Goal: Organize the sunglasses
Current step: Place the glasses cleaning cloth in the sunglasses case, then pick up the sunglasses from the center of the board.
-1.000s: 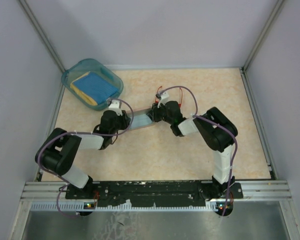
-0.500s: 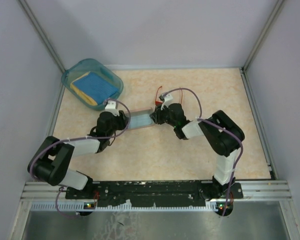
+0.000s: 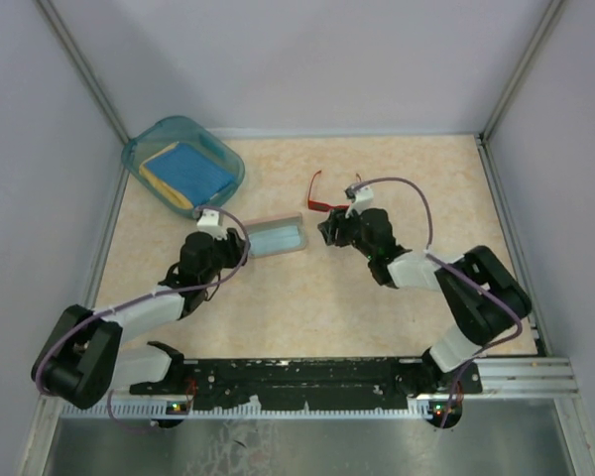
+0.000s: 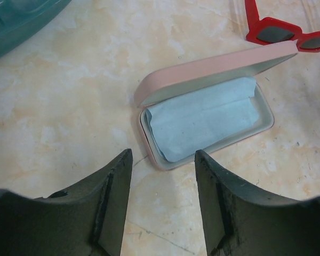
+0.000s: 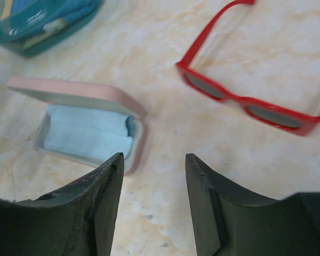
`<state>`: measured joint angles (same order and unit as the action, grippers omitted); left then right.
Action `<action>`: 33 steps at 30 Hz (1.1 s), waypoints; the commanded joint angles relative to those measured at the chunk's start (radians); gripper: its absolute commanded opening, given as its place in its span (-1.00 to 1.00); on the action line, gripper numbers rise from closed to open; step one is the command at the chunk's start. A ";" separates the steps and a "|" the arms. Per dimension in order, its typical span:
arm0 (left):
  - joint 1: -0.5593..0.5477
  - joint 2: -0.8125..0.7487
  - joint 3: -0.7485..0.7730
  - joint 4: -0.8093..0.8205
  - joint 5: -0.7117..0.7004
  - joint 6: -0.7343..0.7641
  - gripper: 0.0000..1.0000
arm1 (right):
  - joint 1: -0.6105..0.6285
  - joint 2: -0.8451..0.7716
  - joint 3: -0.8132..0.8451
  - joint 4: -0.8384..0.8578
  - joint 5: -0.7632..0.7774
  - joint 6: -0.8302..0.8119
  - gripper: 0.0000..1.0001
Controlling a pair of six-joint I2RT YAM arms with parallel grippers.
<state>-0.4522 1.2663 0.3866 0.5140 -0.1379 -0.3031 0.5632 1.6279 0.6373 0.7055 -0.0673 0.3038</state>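
The sunglasses [image 3: 322,194] have a thin red frame and dark lenses. They lie unfolded on the table behind my right gripper, and both wrist views catch them [image 4: 288,33] [image 5: 245,101]. A pink case [image 3: 276,236] lies open left of them with a light blue cloth [image 4: 202,120] inside. My left gripper [image 3: 238,248] [image 4: 162,160] is open just short of the case's left end, holding nothing. To the right of the case [image 5: 74,90], my right gripper [image 3: 329,230] [image 5: 153,160] is open and empty, apart from case and glasses.
A teal tub [image 3: 183,164] holding a blue cloth and something yellow sits at the back left corner, also at the edge of the wrist views [image 4: 16,21] [image 5: 37,21]. Grey walls close the table on three sides.
Both grippers opened and drew back from the case, left arm to the left, right arm to the right. The open case stays on the table.
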 commanded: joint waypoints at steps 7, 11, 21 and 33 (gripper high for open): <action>0.004 -0.203 -0.046 -0.133 0.014 -0.042 0.33 | -0.097 -0.197 0.172 -0.407 0.161 -0.125 0.45; 0.004 -0.245 -0.008 -0.166 0.046 -0.049 0.53 | -0.101 -0.106 0.376 -0.646 0.170 -0.223 0.54; 0.004 -0.293 0.096 -0.227 0.134 -0.078 1.00 | -0.134 0.202 0.837 -1.034 0.084 -0.407 0.55; 0.004 -0.213 0.155 -0.230 0.155 -0.057 1.00 | -0.137 0.303 0.893 -1.083 -0.035 -0.478 0.44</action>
<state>-0.4519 1.0298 0.5121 0.2867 -0.0044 -0.3687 0.4332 1.9202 1.4815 -0.3717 -0.0513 -0.1329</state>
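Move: The red sunglasses stand open about 11 cm ahead of the right hand, 3 cm to its right and some 4 cm below it. The open case lies level with that hand, about 13 cm to its left and 5 cm below, and the cleaning cloth is already inside it. From the left hand, the sunglasses are roughly 13 cm ahead and 23 cm to the right. The sunglasses draw the right hand: it swings about 6 cm right, away from the case, then arcs forward and up and sinks about 8 cm to hover over their front frame, opening wider while rolling its left side down some 30 degrees and tipping the fingers down. The left hand backs slightly, then rises about 9 cm clear of the case, opening fully. ##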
